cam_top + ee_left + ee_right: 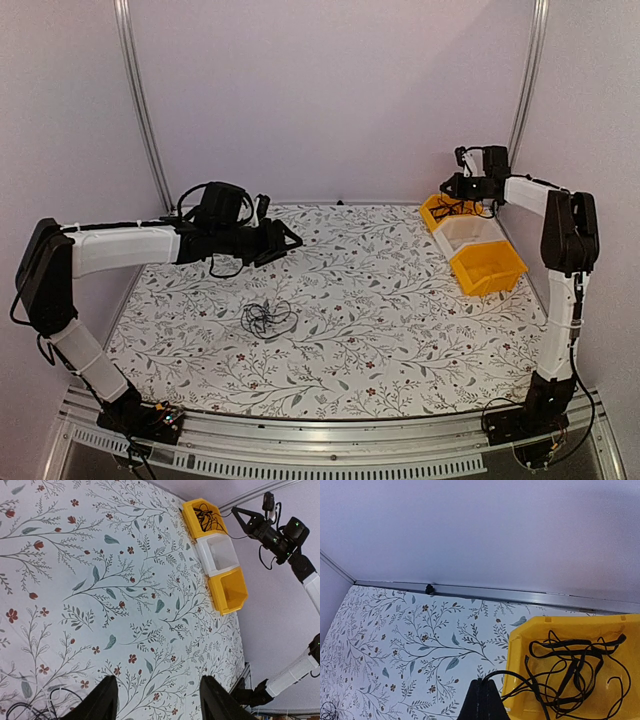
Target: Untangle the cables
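Note:
A small tangled bunch of thin black cables (267,318) lies on the flowered table, partly over a small white piece. Its edge shows at the bottom left of the left wrist view (30,711). My left gripper (281,228) hovers above and behind the bunch, open, with nothing between its fingers (159,702). More loose black cables (575,670) lie in the far yellow bin (520,645). My right gripper (484,692) hangs just over that bin's near rim, shut on one black cable that arches from its tips into the bin.
Three bins stand in a row at the back right: the far yellow bin (436,209), a white one (468,232) and a nearer yellow one (488,268). A metal rail (485,592) runs along the table's far edge against the wall.

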Tool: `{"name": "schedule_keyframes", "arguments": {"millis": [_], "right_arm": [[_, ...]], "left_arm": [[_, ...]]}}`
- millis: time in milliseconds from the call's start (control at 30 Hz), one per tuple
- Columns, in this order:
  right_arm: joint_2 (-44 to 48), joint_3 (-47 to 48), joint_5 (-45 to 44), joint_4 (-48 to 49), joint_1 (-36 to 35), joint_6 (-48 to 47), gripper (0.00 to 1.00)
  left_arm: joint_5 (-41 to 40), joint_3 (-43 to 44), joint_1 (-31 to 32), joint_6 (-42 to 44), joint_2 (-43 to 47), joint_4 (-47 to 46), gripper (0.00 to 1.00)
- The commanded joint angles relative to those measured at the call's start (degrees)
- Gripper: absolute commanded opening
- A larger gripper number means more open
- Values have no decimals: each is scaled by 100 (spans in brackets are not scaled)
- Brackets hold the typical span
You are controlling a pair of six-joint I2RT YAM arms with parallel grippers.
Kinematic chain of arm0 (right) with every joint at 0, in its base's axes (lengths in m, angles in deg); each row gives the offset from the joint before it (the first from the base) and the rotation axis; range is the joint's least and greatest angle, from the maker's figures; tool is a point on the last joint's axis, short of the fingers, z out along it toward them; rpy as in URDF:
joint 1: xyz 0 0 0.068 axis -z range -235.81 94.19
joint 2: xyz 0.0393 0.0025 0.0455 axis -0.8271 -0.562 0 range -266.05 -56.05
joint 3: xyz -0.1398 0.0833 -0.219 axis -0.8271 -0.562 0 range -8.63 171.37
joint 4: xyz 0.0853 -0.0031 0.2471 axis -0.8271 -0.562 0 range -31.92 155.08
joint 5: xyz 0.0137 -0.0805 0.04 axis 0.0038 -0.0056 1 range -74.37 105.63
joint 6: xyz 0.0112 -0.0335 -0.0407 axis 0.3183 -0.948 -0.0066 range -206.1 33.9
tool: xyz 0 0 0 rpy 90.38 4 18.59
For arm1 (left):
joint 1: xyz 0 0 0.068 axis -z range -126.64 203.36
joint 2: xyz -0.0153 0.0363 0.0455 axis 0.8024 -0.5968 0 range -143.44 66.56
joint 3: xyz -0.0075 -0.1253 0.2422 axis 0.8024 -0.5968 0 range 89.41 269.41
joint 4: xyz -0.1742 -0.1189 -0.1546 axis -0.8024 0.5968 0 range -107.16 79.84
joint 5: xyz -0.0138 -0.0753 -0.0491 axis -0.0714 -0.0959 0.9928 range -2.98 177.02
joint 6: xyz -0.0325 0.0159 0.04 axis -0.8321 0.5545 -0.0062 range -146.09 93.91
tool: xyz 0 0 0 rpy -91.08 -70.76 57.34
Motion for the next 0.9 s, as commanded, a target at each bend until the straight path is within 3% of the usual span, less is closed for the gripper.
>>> {"name": "schedule_keyframes", "arguments": {"millis": [0, 200, 533, 667, 767, 867], "right_arm": [[-350, 163, -477, 79, 84, -370, 0], [-653, 308, -877, 105, 126, -769, 0], [-760, 274, -825, 51, 67, -1111, 0], [-303, 52, -624, -193, 42, -1143, 16], [234, -44, -601, -672, 45, -1100, 34], [634, 80, -550, -1494, 48, -1195, 41]], "left_arm": [[70, 133, -19, 8, -130, 85, 59], [29, 208, 17, 30, -128, 254, 58], [-85, 133, 32, 24, 45, 309, 58], [-52, 108, 30, 28, 38, 149, 59], [-2, 94, 33, 25, -6, -24, 59], [119, 102, 18, 15, -102, -154, 58]]}}
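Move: The right hand grips a cable whose slack runs into the far orange bin. The cables in that bin lie about 6 cm ahead, 5 cm to the right and 13 cm below. The white bin is some 4 cm back and 8 cm right of the hand, and the near orange bin about 16 cm back and 11 cm right, both 14 cm down. From the left hand, the far orange bin lies some 29 cm ahead, 46 cm right and 14 cm below. Still pinching the cable at first, the right hand lowers it about 7 cm at the far orange bin, swinging some 3 cm right and a little forward and rolling about 10 degrees, left side down. Once low, it opens the fingers a bit over a third to let the cable go, then lifts and draws back about 2 cm each way. ##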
